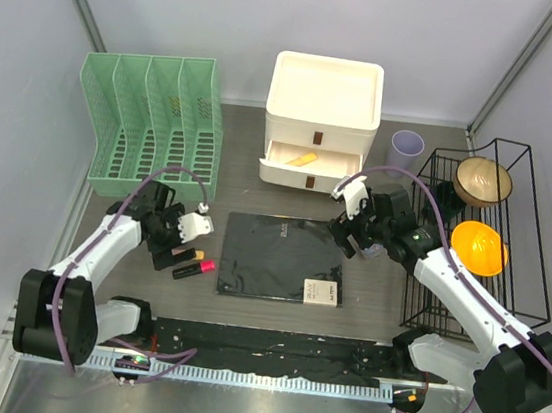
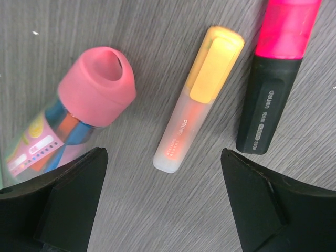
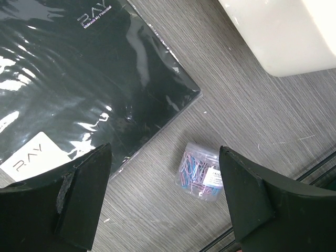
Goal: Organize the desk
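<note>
The desk (image 1: pixel 375 299) is a grey-brown wood-grain top. My left gripper (image 2: pixel 163 194) hangs open low over it at the left (image 1: pixel 166 243). Just ahead of its fingers lie an orange highlighter (image 2: pixel 199 105) with a yellow cap, a pink-and-black highlighter (image 2: pixel 273 79) and a pink-capped tube of coloured pens (image 2: pixel 79 121). My right gripper (image 2: pixel 165 194) is not this one; my right gripper (image 3: pixel 165 194) stands open above a small clear tub of paper clips (image 3: pixel 199 170), beside the corner of a black notebook (image 3: pixel 79 79). Neither gripper holds anything.
A green file rack (image 1: pixel 150 126) stands back left. A white drawer unit (image 1: pixel 322 121) sits at the back centre, its lower drawer open with a yellow item inside. A lilac cup (image 1: pixel 408 142) and a black wire rack (image 1: pixel 523 287) with two bowls are at the right.
</note>
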Robot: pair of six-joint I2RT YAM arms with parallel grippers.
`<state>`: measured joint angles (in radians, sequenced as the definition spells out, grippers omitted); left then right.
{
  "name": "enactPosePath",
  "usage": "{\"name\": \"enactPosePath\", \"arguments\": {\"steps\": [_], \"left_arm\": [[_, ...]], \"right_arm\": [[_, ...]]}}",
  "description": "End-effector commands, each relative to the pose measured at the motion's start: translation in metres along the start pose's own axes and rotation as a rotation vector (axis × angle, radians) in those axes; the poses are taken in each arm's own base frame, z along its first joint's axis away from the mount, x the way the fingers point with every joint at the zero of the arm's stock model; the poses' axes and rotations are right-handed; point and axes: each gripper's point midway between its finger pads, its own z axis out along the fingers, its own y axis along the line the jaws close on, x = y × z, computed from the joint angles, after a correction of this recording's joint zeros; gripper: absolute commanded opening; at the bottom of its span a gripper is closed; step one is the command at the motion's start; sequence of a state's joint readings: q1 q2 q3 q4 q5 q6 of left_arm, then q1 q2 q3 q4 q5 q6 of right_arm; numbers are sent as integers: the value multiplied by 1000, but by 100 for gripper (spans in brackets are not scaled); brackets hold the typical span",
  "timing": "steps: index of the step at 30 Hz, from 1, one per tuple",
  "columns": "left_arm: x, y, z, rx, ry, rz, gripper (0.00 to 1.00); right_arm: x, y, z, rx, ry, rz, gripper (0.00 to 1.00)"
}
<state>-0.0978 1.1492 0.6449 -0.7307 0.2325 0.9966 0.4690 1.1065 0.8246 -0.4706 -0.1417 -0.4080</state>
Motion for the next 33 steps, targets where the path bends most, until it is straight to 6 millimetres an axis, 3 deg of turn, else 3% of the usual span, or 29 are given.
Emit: {"name": "enactPosePath", "arguments": {"steps": [1,11,18,23,25,28,33], "left_arm": [[4,8,7,6,1,31,93],[16,13,32,72,41,18,86],[14,8,40,128,32,9,58],[12,-3,36,174,21,-6,33],[9,-5,31,174,6,-11,28],[3,-6,21,155,-20,-10,2],[-17,-11,-6,156,-96,-14,0]], "right_arm": [[-15,-3,-4,3,-40,-6,86],[-14,-3,-4,4,-39,-6,86],[-13,-4,-3,8,-32,-7,86],[-11,-4,-1,9,-22,-4,86],[-12,-4,-2,9,-26,-4,86],[-12,-4,-1,9,-25,-4,86],[-11,-4,0,5,-20,-5,86]]}}
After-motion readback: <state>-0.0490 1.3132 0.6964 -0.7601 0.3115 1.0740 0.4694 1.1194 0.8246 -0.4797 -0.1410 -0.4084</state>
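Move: The orange marker with the yellow cap lies under the left hand, its middle about 3 cm to the right, level fore and aft, and some 3 cm below. The pink-capped bottle lies about 7 cm ahead, neither left nor right; the black marker with the pink cap is some 3 cm back and 7 cm to the right. From the right hand, the orange marker is about 40 cm left, 7 cm back and 13 cm below. The orange marker is pinched by the clear end of its barrel: the left hand sinks about 3 cm over it with fingers wide, tips its fingertips back towards the base by some 10 degrees, and closes both fingers on the barrel until they stop against it. Keeping that grip, it then starts up by about 1 cm. ##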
